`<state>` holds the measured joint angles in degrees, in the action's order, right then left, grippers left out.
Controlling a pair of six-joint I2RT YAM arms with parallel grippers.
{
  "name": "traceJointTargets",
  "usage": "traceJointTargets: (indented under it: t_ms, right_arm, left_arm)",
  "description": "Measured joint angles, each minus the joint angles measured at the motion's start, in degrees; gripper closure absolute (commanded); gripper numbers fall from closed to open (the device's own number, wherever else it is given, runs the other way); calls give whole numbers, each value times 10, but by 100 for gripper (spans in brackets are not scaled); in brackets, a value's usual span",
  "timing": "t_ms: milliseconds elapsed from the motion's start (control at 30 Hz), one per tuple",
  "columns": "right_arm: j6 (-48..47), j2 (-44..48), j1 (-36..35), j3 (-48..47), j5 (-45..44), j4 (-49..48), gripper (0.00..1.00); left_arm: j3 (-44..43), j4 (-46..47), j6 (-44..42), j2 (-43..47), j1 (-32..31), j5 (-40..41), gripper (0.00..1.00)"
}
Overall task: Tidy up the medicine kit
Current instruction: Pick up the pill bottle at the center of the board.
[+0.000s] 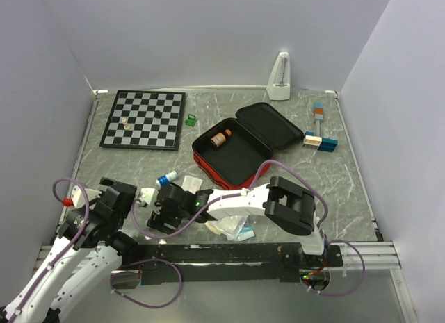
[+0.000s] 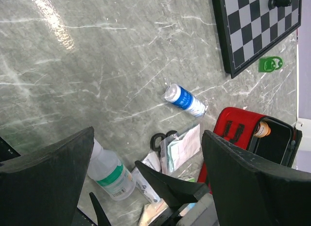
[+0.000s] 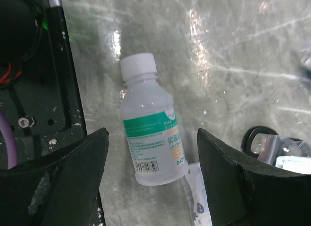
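Note:
The medicine kit (image 1: 240, 151) lies open in the middle of the table, red outside and black inside, with a small orange-capped bottle (image 1: 221, 137) in it. A clear bottle (image 3: 150, 131) with a white cap and green label lies on its side on the marble near the left. My right gripper (image 3: 153, 138) is open and straddles this bottle, with a gap on each side. The top view shows the same gripper (image 1: 161, 209) over the bottle (image 1: 147, 195). My left gripper (image 2: 146, 143) is open and empty, just above and left of that spot (image 1: 117, 199).
A blue-and-white tube (image 2: 184, 100), black scissors (image 2: 160, 138) and several sachets and packets (image 2: 182, 148) lie between the bottle and the kit. The chessboard (image 1: 144, 119) and a green piece (image 1: 189, 119) are at the back left. A white metronome (image 1: 279, 76) and small boxes (image 1: 320, 141) stand at the back right.

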<state>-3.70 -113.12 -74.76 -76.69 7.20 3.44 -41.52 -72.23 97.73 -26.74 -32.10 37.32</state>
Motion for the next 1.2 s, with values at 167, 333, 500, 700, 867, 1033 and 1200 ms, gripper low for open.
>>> traceJointTargets:
  t_ms: [167,333,500,700,867,1033,1200]
  right_arm:
    - [11,-8,0,3,-1,2,26]
    - [14,-17,0,3,0,8,37]
    - [18,-21,0,6,-1,8,48]
    - [26,-18,0,19,-7,-13,65]
    - [28,5,0,54,-18,-30,69]
    - [45,73,0,109,-28,7,69]
    - [56,183,0,137,-44,48,70]
  left_arm:
    - [3,2,0,0,0,0,4]
    - [5,4,-1,0,0,0,4]
    - [7,12,-1,0,0,-1,4]
    - [8,14,-1,0,0,-2,4]
    - [8,17,-2,0,0,-2,4]
    - [8,30,-7,-1,-1,-1,4]
    - [6,49,-17,-18,-1,4,4]
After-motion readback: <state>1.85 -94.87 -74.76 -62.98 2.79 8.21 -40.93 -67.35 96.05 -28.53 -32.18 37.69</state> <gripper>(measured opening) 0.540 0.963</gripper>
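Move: The pill bottle lies on its side under the right hand, level with it fore and aft, its middle about 1 cm left and 4 cm down, the cap pointing left. The white sachet is some 4 cm ahead and 10 cm right of this hand, the gauze packet about 11 cm ahead and 9 cm right, and the blue-capped bottle 14 cm ahead and 1 cm right, all on the table. From the left hand the pill bottle lies roughly 5 cm back, 10 cm right and 12 cm down. Down about 2.5 cm goes the right hand, its open fingers closing as it sinks until they pinch the pill bottle across the label, below its shoulder. After a brief pause there it draws the bottle to the right, low at first, some 6 cm in all, then lifts it nearly 5 cm, keeping its grip. ##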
